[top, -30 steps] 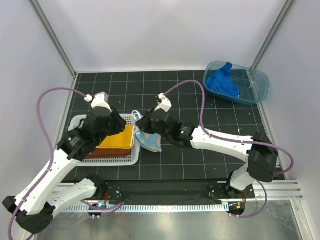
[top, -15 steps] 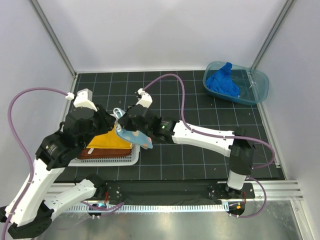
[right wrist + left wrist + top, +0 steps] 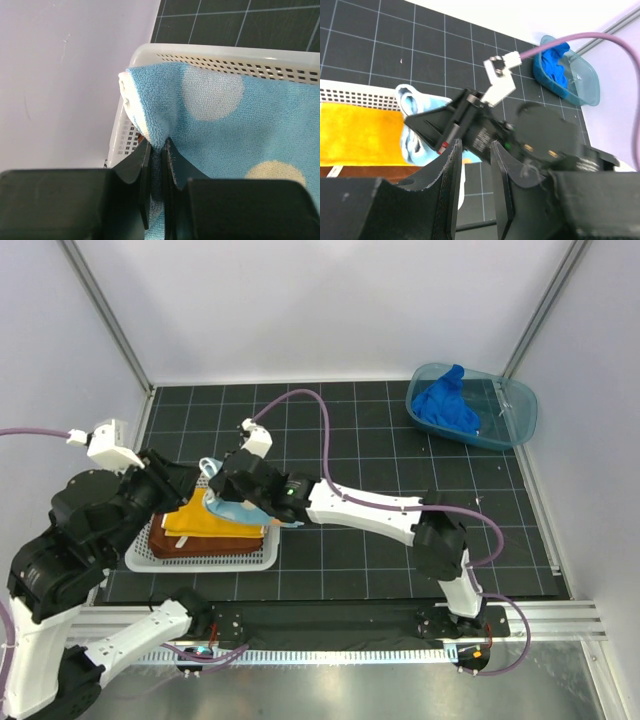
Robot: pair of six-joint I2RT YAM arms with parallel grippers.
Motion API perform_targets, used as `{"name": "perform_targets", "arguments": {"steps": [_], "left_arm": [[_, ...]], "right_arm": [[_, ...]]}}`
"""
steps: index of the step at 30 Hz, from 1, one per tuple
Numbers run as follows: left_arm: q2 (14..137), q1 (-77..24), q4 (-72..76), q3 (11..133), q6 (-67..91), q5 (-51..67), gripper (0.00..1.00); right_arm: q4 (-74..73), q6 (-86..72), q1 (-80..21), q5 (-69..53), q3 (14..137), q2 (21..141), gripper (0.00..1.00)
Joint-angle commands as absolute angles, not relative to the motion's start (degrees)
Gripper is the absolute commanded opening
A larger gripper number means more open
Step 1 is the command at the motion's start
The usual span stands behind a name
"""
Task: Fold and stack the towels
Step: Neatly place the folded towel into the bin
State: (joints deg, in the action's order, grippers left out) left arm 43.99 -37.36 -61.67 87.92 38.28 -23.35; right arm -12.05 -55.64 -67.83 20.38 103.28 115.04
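Observation:
My right gripper (image 3: 157, 145) is shut on a pinched fold of the light blue spotted towel (image 3: 225, 115). It holds the towel over the white mesh basket (image 3: 225, 50). From above, the right gripper (image 3: 222, 490) reaches across to the basket (image 3: 200, 560), and the spotted towel (image 3: 240, 512) drapes on the yellow-orange towel (image 3: 200, 522). That one lies on the rust-brown towel (image 3: 200, 543). My left gripper (image 3: 185, 480) hovers at the basket's left side; its jaws (image 3: 476, 147) stand apart with nothing between them. The royal blue towel (image 3: 445, 400) lies crumpled at the far right.
The blue plastic tub (image 3: 515, 415) stands at the back right corner and holds the royal blue towel. White walls close in the black gridded mat (image 3: 360, 560) on three sides. The right arm's purple cable (image 3: 330, 440) arcs over the middle.
The right gripper has carried the spotted towel leftward, from beside the basket to over the stacked towels. The left arm has drawn back to the left and risen.

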Motion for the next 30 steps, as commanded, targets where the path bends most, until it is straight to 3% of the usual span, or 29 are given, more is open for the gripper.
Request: {"name": "perform_targets", "arguments": {"steps": [1, 18, 20, 21, 24, 30], "left_arm": [[42.98, -37.09, -65.3, 89.3, 36.74, -21.89, 0.33], [39.2, -37.09, -66.89, 85.7, 36.47, -21.01, 0.35], [39.11, -37.09, -66.71, 85.43, 36.39, -21.01, 0.36], [39.2, -37.09, -66.62, 85.34, 36.3, -21.01, 0.36], [39.46, -37.09, -66.45, 85.17, 36.39, -20.74, 0.36], [39.46, -37.09, -65.39, 84.29, 36.56, -20.83, 0.36]], "right_arm": [[-8.79, -55.02, -68.29, 20.74, 108.01, 117.5, 0.01], [-7.29, -56.78, -68.47, 16.88, 125.24, 136.22, 0.02], [-8.08, -56.69, -68.47, 16.35, 127.17, 137.98, 0.12], [-8.0, -56.43, -68.47, 15.39, 127.61, 138.34, 0.27], [-7.74, -55.73, -68.47, 14.5, 128.49, 139.13, 0.5], [-7.21, -51.86, -68.38, 12.48, 128.76, 137.38, 0.63]]}}
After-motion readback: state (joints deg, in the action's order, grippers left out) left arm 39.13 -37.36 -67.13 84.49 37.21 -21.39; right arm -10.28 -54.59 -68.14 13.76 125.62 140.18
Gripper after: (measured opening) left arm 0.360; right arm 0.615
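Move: The right hand has one end of the light-blue towel pinched. The bin's middle lies about 8 cm to its left, some 2 cm back and 18 cm below. In the bin, the yellow towel is centred about 6 cm left and 3 cm ahead of this hand, with the brown towel under it some 7 cm left, 1 cm back. From the empty left hand, the bin's middle is about 6 cm ahead, 6 cm left and 34 cm down. Carry the held end of the light-blue towel left and down with the right gripper, about 9 cm each way, drifting slightly forward, so the trailing part comes in from over the bin's right rim onto the stack. Near the bottom, open the fingers wide and let go, turning the hand slightly counter-clockwise. Ease the left hand some 3 cm back and then down, clear of the towels. ##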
